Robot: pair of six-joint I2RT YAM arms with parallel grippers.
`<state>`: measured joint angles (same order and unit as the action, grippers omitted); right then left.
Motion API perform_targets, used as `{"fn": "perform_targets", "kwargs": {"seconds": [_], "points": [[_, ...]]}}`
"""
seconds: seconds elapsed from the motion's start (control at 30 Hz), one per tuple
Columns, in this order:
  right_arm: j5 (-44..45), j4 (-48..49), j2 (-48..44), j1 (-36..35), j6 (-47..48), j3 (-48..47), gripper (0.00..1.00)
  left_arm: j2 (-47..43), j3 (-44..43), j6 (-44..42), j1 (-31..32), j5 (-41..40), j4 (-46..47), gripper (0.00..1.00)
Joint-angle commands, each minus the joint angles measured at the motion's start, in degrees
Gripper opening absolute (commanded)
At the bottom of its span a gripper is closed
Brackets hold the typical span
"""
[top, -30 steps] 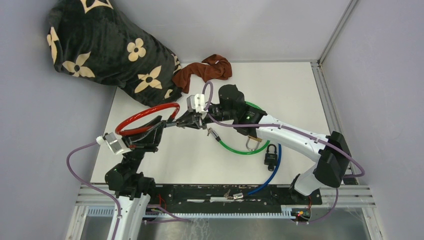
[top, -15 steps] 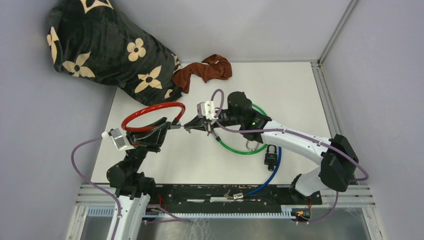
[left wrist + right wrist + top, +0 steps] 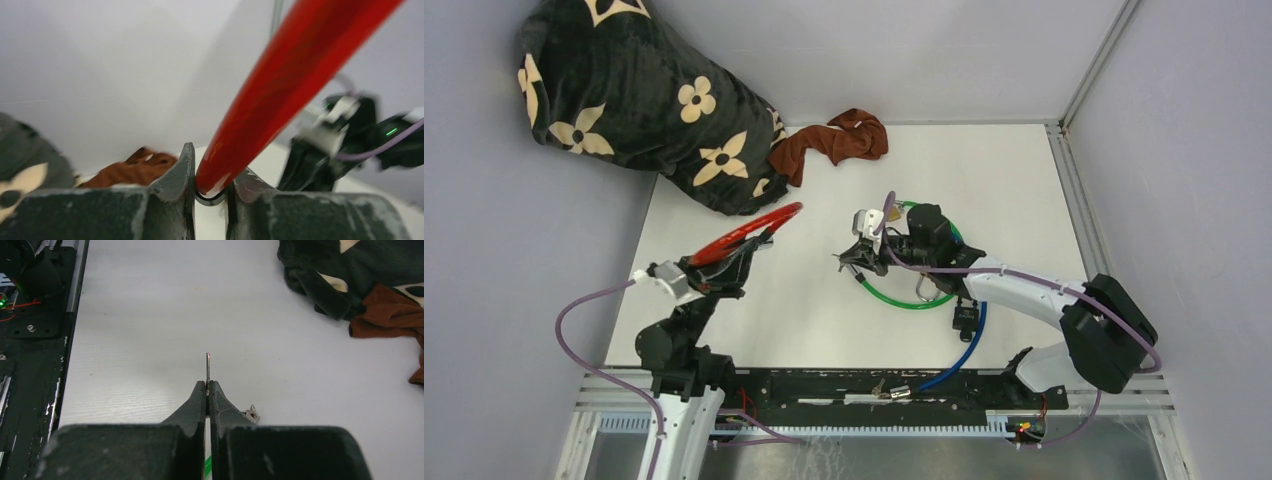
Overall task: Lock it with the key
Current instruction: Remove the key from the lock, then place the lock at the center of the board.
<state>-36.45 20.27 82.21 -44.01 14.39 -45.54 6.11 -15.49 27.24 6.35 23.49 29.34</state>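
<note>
My left gripper [image 3: 757, 244] is shut on the red cable lock [image 3: 746, 232], which stands tilted almost edge-on above the table's left side. In the left wrist view the red cable [image 3: 280, 95] runs up and to the right from between the fingers, and a dark metal end ring sits in the gap of my left gripper [image 3: 210, 189]. My right gripper [image 3: 848, 262] hangs to the right of the red lock, apart from it. It is shut on a thin key [image 3: 208, 365], whose blade pokes out past my right gripper [image 3: 207, 384]. A second small key [image 3: 251, 414] dangles beside the fingers.
A dark flowered blanket [image 3: 634, 90] fills the back left corner, with a brown cloth [image 3: 834, 140] next to it. A green cable loop [image 3: 894, 298], a blue cable [image 3: 969, 350] and a black padlock [image 3: 965, 316] lie under the right arm. More keys [image 3: 892, 391] rest on the near rail.
My right gripper has closed on the key and drawn back to the right, away from the red lock. The left arm has tipped the red loop from flat to nearly edge-on.
</note>
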Motion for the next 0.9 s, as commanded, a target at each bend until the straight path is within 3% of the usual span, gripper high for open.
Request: {"fn": "perform_targets", "kwargs": {"seconds": [0.0,0.07,0.17,0.27,0.4,0.5,0.53,0.57,0.63,0.67,0.7,0.87], "points": [[6.4,4.4,-6.0,0.2,-2.8,2.7,0.0,1.0,-1.8,-42.6,-0.2,1.9,-22.6,0.02],[9.4,3.9,-8.2,0.3,-2.8,4.5,0.0,0.6,0.3,-62.9,-0.2,1.5,-30.8,0.02],[11.6,2.0,-9.6,0.3,-2.4,5.3,0.0,0.6,4.8,-80.6,-0.3,0.4,-34.4,0.02],[14.0,-1.0,-10.0,0.3,-1.5,5.3,0.0,3.1,8.3,-90.9,-0.2,-0.9,-32.8,0.02],[15.5,-2.4,-10.3,0.3,-0.9,5.6,0.0,9.7,10.2,-98.3,-0.2,0.0,-30.3,0.02],[16.3,-3.2,-10.4,0.0,-0.7,5.5,0.0,12.4,9.9,-108.2,0.5,0.6,-37.1,0.02],[17.0,-3.9,-10.4,-0.1,-0.4,5.4,0.0,12.5,9.8,-112.5,0.5,0.3,-41.9,0.07],[17.4,-4.0,-10.6,-0.1,-0.2,5.5,0.0,12.1,9.3,-115.2,0.5,0.0,-45.8,0.19],[17.1,-3.3,-11.0,-0.4,-0.5,5.7,0.0,10.9,7.9,-119.1,0.5,-0.5,-53.9,0.55],[17.1,-2.9,-10.7,-0.9,-0.6,5.5,0.0,9.6,6.9,-121.3,0.5,-0.7,-58.8,0.9],[17.1,-2.6,-10.1,-1.7,-0.7,5.0,0.0,8.7,5.7,-125.3,0.6,-1.0,-63.5,0.99],[15.5,-0.5,-0.9,-7.6,-3.3,-1.5,0.0,5.0,0.6,-140.7,0.5,-6.6,-80.9,1.0]]}}
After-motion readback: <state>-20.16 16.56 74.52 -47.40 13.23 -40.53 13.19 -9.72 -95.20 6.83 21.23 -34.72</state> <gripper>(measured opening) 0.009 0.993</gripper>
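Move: My left hand holds the red lock high up. The bare table where it goes is roughly 33 cm below this hand, some 4 cm ahead and 3 cm to its left; the green lock's near end lies about 11 cm ahead and 15 cm right, the blue lock's end 13 cm back and 23 cm right. From my right hand that bare table is about 22 cm left, 4 cm back and 17 cm lower, the green lock's end about 3 cm ahead, 4 cm left. I swing my left hand down nearly 30 cm towards the bare table, going forward and left at first and drawing back a little at the end, while the wrist rolls over by more than 100 degrees so the fingers point down; near the bottom I open them wide and let go of the red lock. My right hand keeps the key pinched, easing about 4 cm right, then starting back left. ##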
